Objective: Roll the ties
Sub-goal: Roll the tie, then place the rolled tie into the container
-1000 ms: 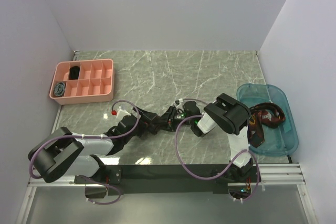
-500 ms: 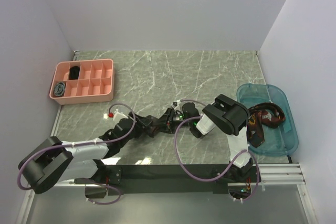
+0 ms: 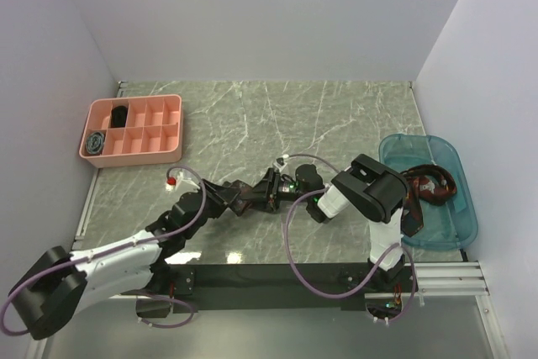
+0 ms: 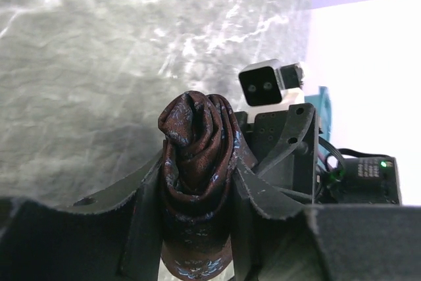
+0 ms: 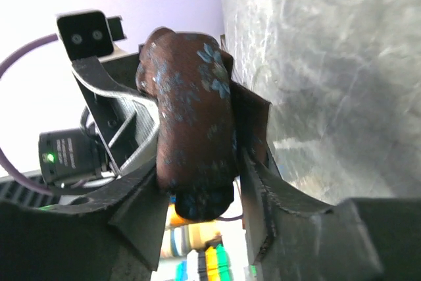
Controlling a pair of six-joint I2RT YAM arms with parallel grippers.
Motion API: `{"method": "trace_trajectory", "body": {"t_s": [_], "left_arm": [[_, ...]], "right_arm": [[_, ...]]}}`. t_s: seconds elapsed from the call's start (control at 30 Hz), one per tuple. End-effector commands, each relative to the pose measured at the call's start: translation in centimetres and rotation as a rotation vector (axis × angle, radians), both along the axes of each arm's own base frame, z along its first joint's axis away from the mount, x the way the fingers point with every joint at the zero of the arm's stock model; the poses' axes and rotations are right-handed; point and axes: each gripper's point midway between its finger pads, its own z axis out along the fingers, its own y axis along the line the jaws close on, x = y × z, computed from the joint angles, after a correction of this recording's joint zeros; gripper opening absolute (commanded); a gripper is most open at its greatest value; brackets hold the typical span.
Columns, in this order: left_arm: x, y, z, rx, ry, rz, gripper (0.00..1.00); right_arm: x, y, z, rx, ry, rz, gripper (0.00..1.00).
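Observation:
A dark maroon patterned tie, rolled into a tight coil (image 4: 197,156), hangs above the middle of the table where both arms meet. My left gripper (image 4: 197,192) is shut on it, both fingers pressing into the coil's sides. In the right wrist view the same coil (image 5: 194,129) stands between the fingers of my right gripper (image 5: 200,176), which is open, with a thin gap at one finger. From above, the left gripper (image 3: 234,192) and the right gripper (image 3: 284,187) face each other nose to nose.
A blue-green tray (image 3: 458,208) at the right edge holds a loose maroon tie (image 3: 429,187). A pink divided box (image 3: 179,128) at the far left holds a black coil (image 3: 120,113) and a grey-blue coil (image 3: 97,141). Purple cables loop off both arms.
The left arm has risen a little and its jaws have closed onto the coil. The right gripper's jaws have widened around the coil.

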Motion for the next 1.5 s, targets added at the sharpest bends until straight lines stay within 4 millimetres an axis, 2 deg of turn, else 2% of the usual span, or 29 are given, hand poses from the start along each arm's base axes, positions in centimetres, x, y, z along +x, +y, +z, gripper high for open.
{"method": "trace_trajectory", "body": {"t_s": [0.0,0.07,0.2,0.23,0.3,0.33,0.4,0.43,0.47,0.53,0.6,0.63,0.67,0.73,0.77,0.8,0.83,0.87,0.9,0.97,1.03,1.07,1.1,1.17,1.2,1.23,1.33,1.47], "left_arm": [[1.9,0.7,5.1,-0.018,-0.144,0.072,0.32],[2.3,1.5,6.6,-0.010,-0.187,0.103,0.31],[2.7,2.8,7.9,0.044,-0.239,0.118,0.31],[2.9,3.3,8.0,0.052,-0.243,0.131,0.31],[3.1,3.8,8.4,0.070,-0.259,0.132,0.31],[3.4,4.2,8.5,0.080,-0.262,0.140,0.30],[3.7,4.7,8.7,0.119,-0.274,0.145,0.29],[4.0,5.2,8.8,0.141,-0.272,0.163,0.28],[4.2,5.7,8.9,0.182,-0.259,0.175,0.27],[4.9,6.9,9.0,0.255,-0.249,0.226,0.25],[5.7,7.9,9.7,0.367,-0.240,0.258,0.23],[6.2,9.3,10.0,0.419,-0.226,0.323,0.23],[6.8,9.6,11.7,0.457,-0.243,0.344,0.22],[7.7,10.9,11.1,0.565,-0.185,0.379,0.21],[8.4,11.6,13.0,0.601,-0.198,0.418,0.18],[8.8,12.1,11.8,0.678,-0.140,0.420,0.17],[9.3,12.8,12.2,0.704,-0.128,0.445,0.17],[9.9,12.8,13.8,0.733,-0.141,0.442,0.14],[10.4,12.4,13.5,0.770,-0.133,0.410,0.11],[11.0,10.7,14.6,0.766,-0.176,0.321,0.09],[11.1,9.0,15.1,0.728,-0.223,0.232,0.10],[10.8,8.3,14.7,0.716,-0.229,0.189,0.12],[10.3,6.8,14.8,0.671,-0.259,0.107,0.12],[9.5,5.5,14.2,0.628,-0.271,0.030,0.13],[8.5,4.0,14.4,0.579,-0.299,-0.057,0.13],[7.9,3.4,13.7,0.563,-0.299,-0.102,0.13],[5.7,1.0,13.9,0.458,-0.334,-0.247,0.13],[3.3,-0.8,13.5,0.358,-0.375,-0.369,0.15]], "right_arm": [[-1.3,-0.6,0.8,0.008,-0.098,0.038,0.52],[-1.1,-1.1,0.7,-0.013,-0.118,0.031,0.54],[-0.9,-1.7,1.2,-0.030,-0.162,0.027,0.57],[-0.7,-1.9,1.8,-0.027,-0.196,0.024,0.58],[-0.9,-2.2,1.6,-0.058,-0.204,0.032,0.59],[-0.7,-2.2,2.7,-0.051,-0.239,0.033,0.60],[-0.7,-2.7,2.1,-0.116,-0.270,0.045,0.60],[-0.1,-2.7,3.3,-0.125,-0.316,0.026,0.60],[-0.3,-3.4,1.9,-0.209,-0.330,0.048,0.61],[1.0,-4.0,2.8,-0.292,-0.457,0.026,0.61],[0.8,-5.3,1.7,-0.405,-0.451,0.031,0.62],[1.2,-5.7,2.7,-0.425,-0.518,0.023,0.62],[1.4,-6.6,1.9,-0.492,-0.506,0.008,0.62],[1.8,-7.3,2.7,-0.521,-0.556,-0.004,0.62],[1.7,-7.8,2.5,-0.546,-0.552,-0.006,0.62],[1.8,-8.1,2.9,-0.551,-0.568,-0.014,0.62],[1.9,-8.3,2.9,-0.567,-0.589,-0.011,0.62],[1.8,-8.6,2.8,-0.581,-0.593,-0.010,0.62],[2.0,-8.8,3.3,-0.584,-0.618,-0.029,0.63],[2.4,-8.9,4.2,-0.572,-0.666,-0.040,0.64],[2.7,-8.4,5.8,-0.529,-0.707,-0.037,0.64],[2.9,-8.3,6.4,-0.518,-0.717,-0.041,0.64],[3.1,-8.1,7.0,-0.508,-0.728,-0.038,0.64],[3.8,-7.6,8.6,-0.470,-0.747,-0.046,0.66],[4.1,-7.3,8.8,-0.454,-0.744,-0.043,0.66],[4.2,-6.8,9.9,-0.401,-0.747,-0.038,0.66],[4.8,-6.5,11.0,-0.326,-0.726,-0.040,0.68],[4.7,-5.7,12.7,-0.248,-0.744,-0.017,0.78]]}}
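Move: The rolled tie is already in the left gripper, its middle about 1 cm ahead and 2 cm to the right of the left fingers' midpoint, at their height. The right gripper, just loosening, has the same tie some 2 cm to its left, level in reach and height. From the left hand, the pink tray lies about 19 cm ahead and 27 cm to the left, roughly 6 cm lower. Keep the left fingers gripping the rolled tie and bring it up out of the right gripper, about 13 cm up while sweeping forward and left, rolling the wrist left side up; then swing part way back and right, turning clockwise. Open the right fingers further, draw them off the tie to the right about 8 cm, then rise and go forward, rolling about 40 degrees. ##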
